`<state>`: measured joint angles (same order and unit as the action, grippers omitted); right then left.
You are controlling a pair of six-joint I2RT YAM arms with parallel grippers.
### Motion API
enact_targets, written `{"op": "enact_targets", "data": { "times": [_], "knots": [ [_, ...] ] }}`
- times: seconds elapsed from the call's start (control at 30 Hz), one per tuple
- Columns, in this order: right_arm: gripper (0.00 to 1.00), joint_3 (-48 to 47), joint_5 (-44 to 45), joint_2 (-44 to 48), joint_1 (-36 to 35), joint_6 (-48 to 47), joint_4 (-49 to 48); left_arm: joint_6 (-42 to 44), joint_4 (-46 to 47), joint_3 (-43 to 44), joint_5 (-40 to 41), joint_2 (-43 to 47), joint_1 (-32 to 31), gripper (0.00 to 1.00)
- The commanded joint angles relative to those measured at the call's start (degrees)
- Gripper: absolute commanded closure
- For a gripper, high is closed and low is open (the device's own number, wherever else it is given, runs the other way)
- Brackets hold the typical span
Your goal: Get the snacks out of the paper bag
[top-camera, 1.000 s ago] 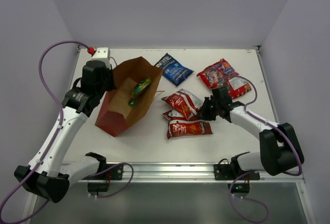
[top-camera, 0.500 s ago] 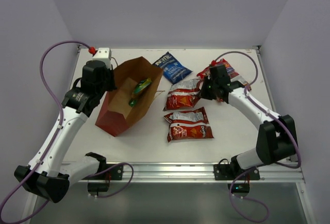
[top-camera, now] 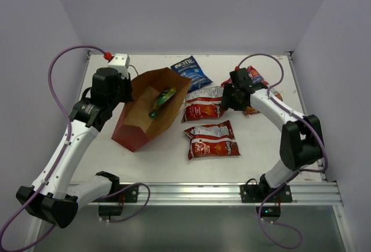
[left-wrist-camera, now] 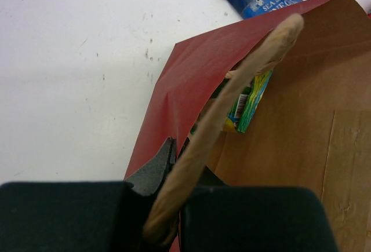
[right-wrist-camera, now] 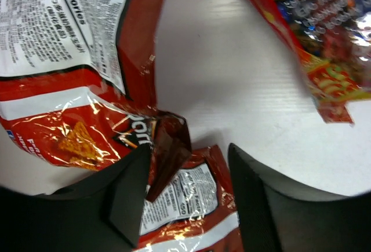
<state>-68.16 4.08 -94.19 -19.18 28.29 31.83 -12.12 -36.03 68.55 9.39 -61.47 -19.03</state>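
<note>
The paper bag [top-camera: 145, 119], red outside and brown inside, lies tilted with its mouth toward the back right. My left gripper [top-camera: 123, 88] is shut on its rim by the cord handle [left-wrist-camera: 232, 95]; it also shows in the left wrist view [left-wrist-camera: 177, 162]. The green-yellow packet [top-camera: 162, 101] lies inside the bag [left-wrist-camera: 249, 98]. The blue packet [top-camera: 191, 72] lies behind the mouth. Two red-and-silver chip bags [top-camera: 204, 104] [top-camera: 213, 140] lie on the table. My right gripper [top-camera: 226, 97] is open, a chip bag's folded corner [right-wrist-camera: 168, 148] against its left finger. The red multicolour packet [top-camera: 255, 78] is partly hidden behind it.
White table [top-camera: 174, 165] between purple-grey walls. The purple cable [top-camera: 55, 66] loops off the left arm at the back left corner. In the right wrist view the multicolour packet [right-wrist-camera: 313, 26] lies just beyond bare table [right-wrist-camera: 232, 78].
My right gripper carried a red-and-silver chip bag from mid-table toward the back, beside the bag's mouth, and opened. The paper bag and the blue packet shifted slightly.
</note>
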Motion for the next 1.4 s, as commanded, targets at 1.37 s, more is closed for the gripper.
{"op": "enact_targets", "data": {
  "times": [1.37],
  "knots": [
    [0.22, -28.4, -5.3, -6.3, -30.6, 19.8, 6.2, -7.6, 5.1, 0.2, 5.2, 0.1, -5.6, 1.00]
  ]
}}
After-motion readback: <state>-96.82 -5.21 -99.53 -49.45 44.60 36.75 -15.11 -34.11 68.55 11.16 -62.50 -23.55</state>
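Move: Inside the tilted paper bag the green snack lies some 28 cm to the right hand's left, level with it fore and aft and about 3 cm lower; from the left hand, pinching the rim, it is around 9 cm right, 6 cm ahead and 20 cm down. The just-placed red chip bag is roughly 10 cm left of the right hand and 2 cm ahead, the other red bag 5 cm left and 15 cm back, the blue chip bag 15 cm left and 15 cm ahead. Rising off the just-placed red chip bag, the right hand opens wider and arcs about 33 cm up, then over the paper bag's rim and down about 18 cm into its mouth towards the green snack, ending some 26 cm left and 8 cm back, turned counter-clockwise with its left side raised. The left hand keeps its pinch on the rim, drawing it about 2.5 cm right. ##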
